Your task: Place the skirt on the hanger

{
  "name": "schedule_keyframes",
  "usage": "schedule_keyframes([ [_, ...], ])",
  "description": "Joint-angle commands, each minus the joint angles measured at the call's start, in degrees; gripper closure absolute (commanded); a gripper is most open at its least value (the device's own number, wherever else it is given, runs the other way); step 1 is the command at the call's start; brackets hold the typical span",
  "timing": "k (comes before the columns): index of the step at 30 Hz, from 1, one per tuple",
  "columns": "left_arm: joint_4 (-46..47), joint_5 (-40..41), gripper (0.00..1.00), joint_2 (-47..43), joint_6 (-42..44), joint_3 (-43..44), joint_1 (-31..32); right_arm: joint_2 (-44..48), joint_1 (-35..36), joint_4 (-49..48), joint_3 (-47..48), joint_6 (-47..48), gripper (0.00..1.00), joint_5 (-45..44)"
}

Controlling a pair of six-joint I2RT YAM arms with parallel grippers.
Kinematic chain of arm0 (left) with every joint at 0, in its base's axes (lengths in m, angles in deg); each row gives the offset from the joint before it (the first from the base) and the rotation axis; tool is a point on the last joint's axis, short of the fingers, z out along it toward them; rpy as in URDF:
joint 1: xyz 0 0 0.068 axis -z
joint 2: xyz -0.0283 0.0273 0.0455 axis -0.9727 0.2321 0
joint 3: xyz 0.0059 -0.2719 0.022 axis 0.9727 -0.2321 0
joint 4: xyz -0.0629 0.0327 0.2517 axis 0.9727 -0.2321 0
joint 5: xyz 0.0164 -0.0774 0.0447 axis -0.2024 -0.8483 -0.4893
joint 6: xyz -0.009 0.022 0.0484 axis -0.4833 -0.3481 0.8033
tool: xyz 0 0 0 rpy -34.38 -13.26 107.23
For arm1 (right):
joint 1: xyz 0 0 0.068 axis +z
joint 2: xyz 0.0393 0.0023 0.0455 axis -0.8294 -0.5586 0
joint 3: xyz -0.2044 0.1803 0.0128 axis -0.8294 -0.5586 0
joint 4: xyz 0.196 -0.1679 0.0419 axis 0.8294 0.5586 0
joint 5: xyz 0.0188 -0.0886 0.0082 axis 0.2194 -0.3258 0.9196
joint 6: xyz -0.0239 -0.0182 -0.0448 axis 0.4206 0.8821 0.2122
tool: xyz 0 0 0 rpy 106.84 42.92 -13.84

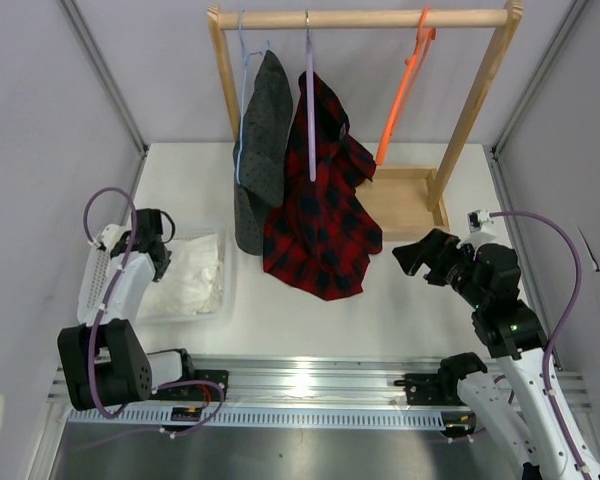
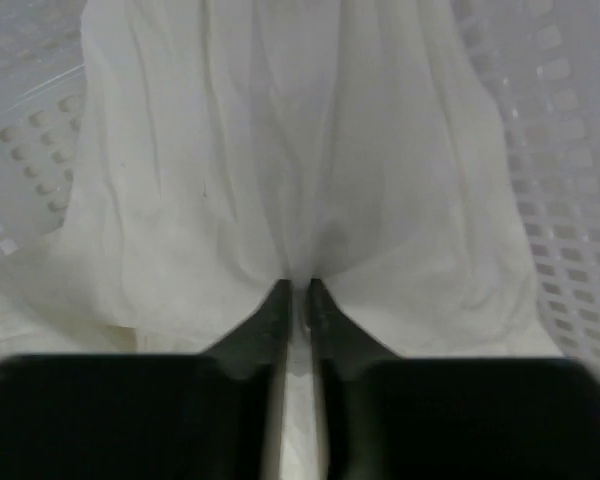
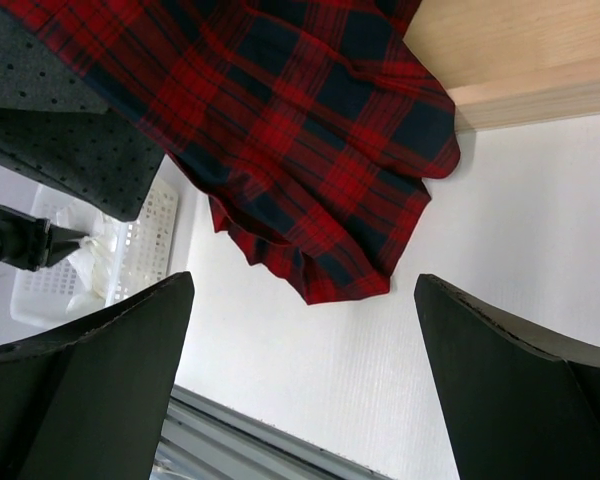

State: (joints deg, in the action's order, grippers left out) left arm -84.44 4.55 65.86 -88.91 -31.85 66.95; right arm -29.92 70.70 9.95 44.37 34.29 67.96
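Observation:
The white skirt (image 1: 195,270) lies crumpled in a white perforated basket (image 1: 220,305) at the left of the table. My left gripper (image 1: 162,258) is down in the basket at the skirt's left side. In the left wrist view its jaws (image 2: 300,286) are nearly together, with a fold of the skirt (image 2: 300,150) pinched between them. The orange hanger (image 1: 405,85) hangs bare at the right end of the wooden rack. My right gripper (image 1: 412,255) hovers open over the table to the right of the plaid shirt, nothing between its fingers (image 3: 302,282).
A wooden rack (image 1: 365,18) stands at the back on a wooden base (image 1: 410,200). A dark grey garment (image 1: 265,140) hangs on a light blue hanger (image 1: 242,90). A red-black plaid shirt (image 1: 325,220) on a purple hanger (image 1: 309,100) droops onto the table.

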Motion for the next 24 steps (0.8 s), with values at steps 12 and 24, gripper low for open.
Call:
schedule_keyframes([
  [12, -4.09, -7.07, 1.00, -17.80, 18.78, 24.61, -0.13, -1.56, 0.11, -0.93, 4.06, 0.64, 0.00, 0.77],
  [24, 3.70, -35.04, 1.00, -26.60, 28.01, 38.50, 6.73, -5.43, 0.37, -0.67, 7.75, 1.69, 0.01, 1.12],
])
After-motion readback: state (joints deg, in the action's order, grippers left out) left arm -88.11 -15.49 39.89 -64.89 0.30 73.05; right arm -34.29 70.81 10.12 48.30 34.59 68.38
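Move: The skirt lies in the white basket right at the left fingertips, its middle about 3 cm to their right, level fore and aft and some 2 cm below. The basket's middle is roughly 2 cm left of the left hand and 1 cm back, also about 2 cm down. The grey garment hangs about 23 cm to the right, 13 cm farther out and 20 cm higher. From the right hand the skirt is some 53 cm left, 3 cm ahead and 18 cm down. The skirt is pinched as the left fingers close their last gap, then hauled up out of the basket, about 33 cm, fast, first leaning slightly forward and then easing back. Only near the top does the left hand also swing right, towards the grey garment's side, the fingers tipping up some 45 degrees and turning clockwise while keeping their pinch. ##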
